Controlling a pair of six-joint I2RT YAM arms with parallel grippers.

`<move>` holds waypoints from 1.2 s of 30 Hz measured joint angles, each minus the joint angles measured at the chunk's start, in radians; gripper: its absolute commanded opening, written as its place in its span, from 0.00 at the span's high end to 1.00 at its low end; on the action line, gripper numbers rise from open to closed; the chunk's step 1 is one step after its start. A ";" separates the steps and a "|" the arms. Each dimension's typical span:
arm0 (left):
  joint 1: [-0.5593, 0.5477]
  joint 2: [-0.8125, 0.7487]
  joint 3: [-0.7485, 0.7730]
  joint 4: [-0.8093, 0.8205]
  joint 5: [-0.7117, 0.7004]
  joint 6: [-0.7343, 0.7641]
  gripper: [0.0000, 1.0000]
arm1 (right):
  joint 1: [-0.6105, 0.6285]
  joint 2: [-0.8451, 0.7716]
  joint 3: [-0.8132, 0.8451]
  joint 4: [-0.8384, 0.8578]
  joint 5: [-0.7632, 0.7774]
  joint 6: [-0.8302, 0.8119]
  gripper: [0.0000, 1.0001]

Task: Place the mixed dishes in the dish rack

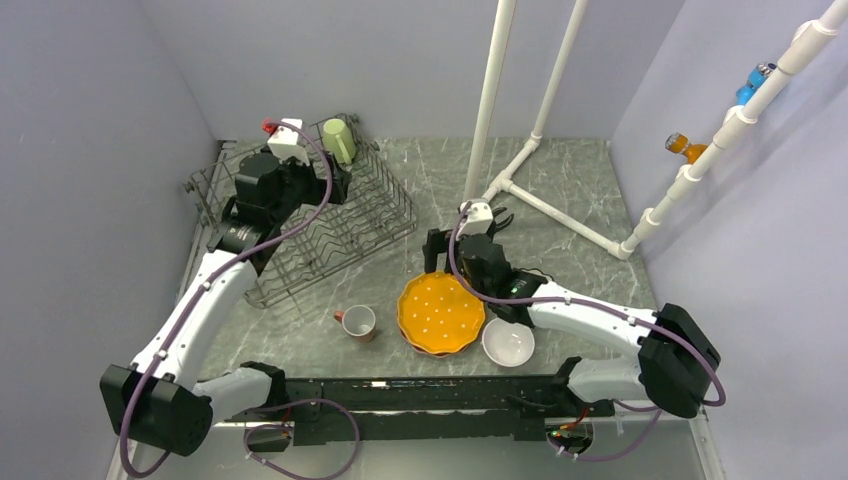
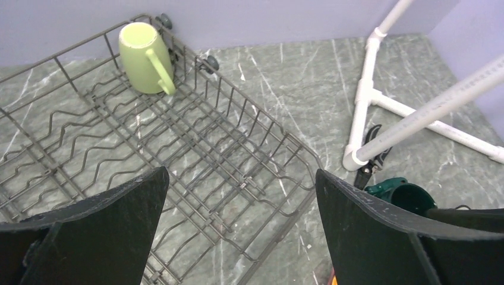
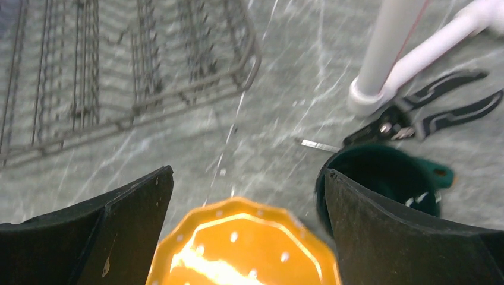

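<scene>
The dish rack (image 1: 330, 235) (image 2: 238, 148) stands at the back left. A pale green mug (image 1: 339, 140) (image 2: 144, 56) lies in its far corner. My left gripper (image 1: 325, 185) (image 2: 241, 173) hovers open over the rack's wires, holding nothing. On the table lie stacked orange dotted plates (image 1: 440, 312) (image 3: 243, 249), a small pink mug (image 1: 357, 322) and a white bowl (image 1: 508, 342). My right gripper (image 1: 462, 245) (image 3: 248, 173) is open above the plates' far edge. A dark teal mug (image 3: 386, 172) (image 2: 399, 193) sits just beyond its right finger, hidden under the arm in the top view.
A white pipe frame (image 1: 520, 180) (image 3: 386, 65) rises behind the right gripper, with black-handled pliers (image 3: 428, 113) (image 2: 371, 154) at its foot beside the teal mug. Pale lavender walls close in the left, back and right. More pipe (image 1: 740, 120) runs up the right wall.
</scene>
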 measured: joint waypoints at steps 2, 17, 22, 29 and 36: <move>-0.006 -0.022 -0.002 0.002 0.010 0.001 0.01 | 0.007 0.008 0.001 -0.056 -0.050 0.042 0.01; -0.108 -0.125 -0.019 0.011 -0.091 0.089 0.01 | 0.193 0.254 0.197 -0.245 -0.241 0.212 0.02; -0.113 -0.133 -0.021 0.010 -0.110 0.106 0.01 | 0.275 0.306 0.272 -0.280 -0.233 0.211 0.16; -0.117 -0.156 -0.022 0.010 -0.142 0.125 0.00 | 0.346 0.380 0.328 -0.328 -0.183 0.194 0.26; -0.117 -0.156 -0.022 0.010 -0.168 0.125 0.01 | 0.419 0.434 0.344 -0.322 -0.093 0.159 0.37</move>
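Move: The red-handled mug the empty right hand goes for stands about 19 cm to its left, 16 cm back and 14 cm below. The orange plate is some 14 cm straight back and 15 cm below; the dark green mug is roughly 8 cm right, 1 cm back and 14 cm below. From the left hand, the red-handled mug lies about 25 cm back, 3 cm right and 27 cm below. Right hand sweeps about 15 cm left, 13 back, 8 down towards the red-handled mug, part-closing; left rises slightly. ##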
